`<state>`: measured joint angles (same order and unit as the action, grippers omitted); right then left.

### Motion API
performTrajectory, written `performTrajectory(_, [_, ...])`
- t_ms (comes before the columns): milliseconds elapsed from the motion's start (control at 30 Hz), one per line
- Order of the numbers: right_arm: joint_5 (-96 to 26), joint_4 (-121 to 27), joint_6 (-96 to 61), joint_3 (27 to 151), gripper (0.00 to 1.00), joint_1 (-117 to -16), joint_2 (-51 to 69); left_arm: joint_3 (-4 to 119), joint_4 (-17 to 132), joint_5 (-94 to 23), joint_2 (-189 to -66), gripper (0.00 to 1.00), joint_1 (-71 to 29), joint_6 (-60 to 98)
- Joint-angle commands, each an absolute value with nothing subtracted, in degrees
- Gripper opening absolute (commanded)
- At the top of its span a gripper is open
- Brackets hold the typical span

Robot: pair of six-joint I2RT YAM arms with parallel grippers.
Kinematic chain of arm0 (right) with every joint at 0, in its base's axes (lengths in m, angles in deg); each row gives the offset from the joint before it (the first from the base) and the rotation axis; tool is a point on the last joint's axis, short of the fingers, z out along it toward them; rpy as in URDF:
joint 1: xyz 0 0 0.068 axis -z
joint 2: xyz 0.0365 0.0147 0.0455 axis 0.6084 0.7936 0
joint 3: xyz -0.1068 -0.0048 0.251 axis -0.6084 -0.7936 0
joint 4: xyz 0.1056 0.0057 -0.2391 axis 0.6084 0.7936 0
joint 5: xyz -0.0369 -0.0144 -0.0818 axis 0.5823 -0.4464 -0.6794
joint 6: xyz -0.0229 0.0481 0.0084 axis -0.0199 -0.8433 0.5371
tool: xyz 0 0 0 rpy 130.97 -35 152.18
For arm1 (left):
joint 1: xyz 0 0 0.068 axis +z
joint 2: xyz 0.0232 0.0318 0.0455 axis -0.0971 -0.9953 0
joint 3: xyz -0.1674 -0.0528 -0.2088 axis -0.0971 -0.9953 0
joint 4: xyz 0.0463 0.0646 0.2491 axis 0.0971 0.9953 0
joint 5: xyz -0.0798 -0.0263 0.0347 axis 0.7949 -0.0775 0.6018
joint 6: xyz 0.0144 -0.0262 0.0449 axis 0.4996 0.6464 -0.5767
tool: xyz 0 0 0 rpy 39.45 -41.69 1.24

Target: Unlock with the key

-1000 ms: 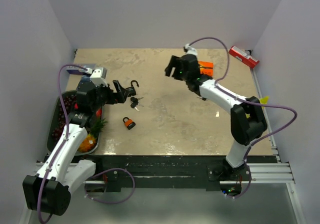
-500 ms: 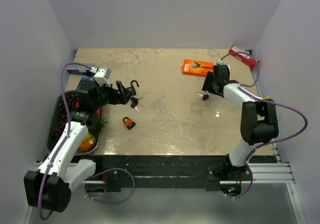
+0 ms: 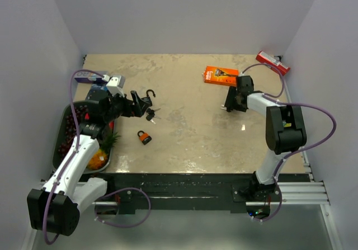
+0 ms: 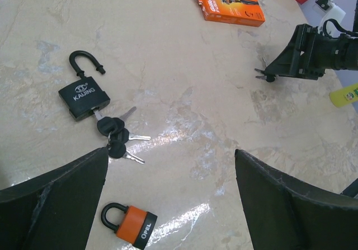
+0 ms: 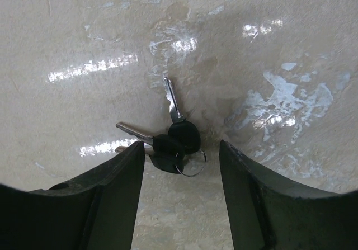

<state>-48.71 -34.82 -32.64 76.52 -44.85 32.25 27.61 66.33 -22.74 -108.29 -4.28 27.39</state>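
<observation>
A small orange padlock [image 3: 144,137] [image 4: 130,225] lies shut on the table, near my left gripper [image 3: 136,102] [image 4: 170,169], which hovers open and empty above it. A black padlock [image 3: 147,98] [image 4: 84,98] with its shackle swung open lies further back, a bunch of keys [image 4: 114,135] stuck in its base. On the right, my right gripper [image 3: 230,102] [image 5: 182,163] is down at the table. Its jaws stand apart on either side of a second bunch of black-headed keys [image 5: 176,141] without touching it. The top view hides that bunch under the gripper.
An orange razor box [image 3: 220,75] [image 4: 229,4] lies at the back right, just behind the right gripper. A red object [image 3: 272,63] sits in the far right corner. A dark tray of fruit [image 3: 59,149] is at the left edge beside the left arm.
The right arm swung from the middle of the table to the right and dropped over the loose key bunch, its jaws narrowing. The left arm barely moved.
</observation>
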Motion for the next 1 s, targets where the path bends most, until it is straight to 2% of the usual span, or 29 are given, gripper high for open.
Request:
performTrajectory(0, [-46.82, -36.19, -32.35, 76.08, 0.57, -44.86, 31.67, 27.41, 63.45, -21.45, -108.36, 0.98, -3.92, 26.38])
performTrajectory(300, [-45.06, -36.98, -32.52, 77.30, 0.52, -44.86, 34.48, 27.32, 63.36, -21.54, -108.36, 0.98, -3.92, 26.56])
performTrajectory(767, [-43.21, -37.42, -32.52, 75.55, 0.20, -45.03, 32.73, 27.23, 63.36, -21.72, -107.83, 0.98, -3.92, 26.56])
performTrajectory(967, [-38.21, -39.61, -33.14, 73.00, 0.07, -44.94, 30.19, 27.14, 63.36, -21.80, -107.83, 0.98, -3.92, 26.56])
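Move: The bunch of keys lies almost between the open right fingers: about 1 cm ahead of the hand point, 1 cm to its left and 2 cm lower, its black heads at the fingertips. From this hand, the orange box is roughly 17 cm ahead and 4 cm left, and the yellow bottle some 28 cm right and 6 cm back. From the idle left hand those keys lie about 38 cm right, 10 cm ahead and 20 cm down. Creeping leftward by some 2 cm and a little forward, low over the table, the right hand stays over the keys while its half-open fingers close almost fully, pinching the black heads at their tips. The wrist rolls only slightly, about 5 degrees, left side up. ##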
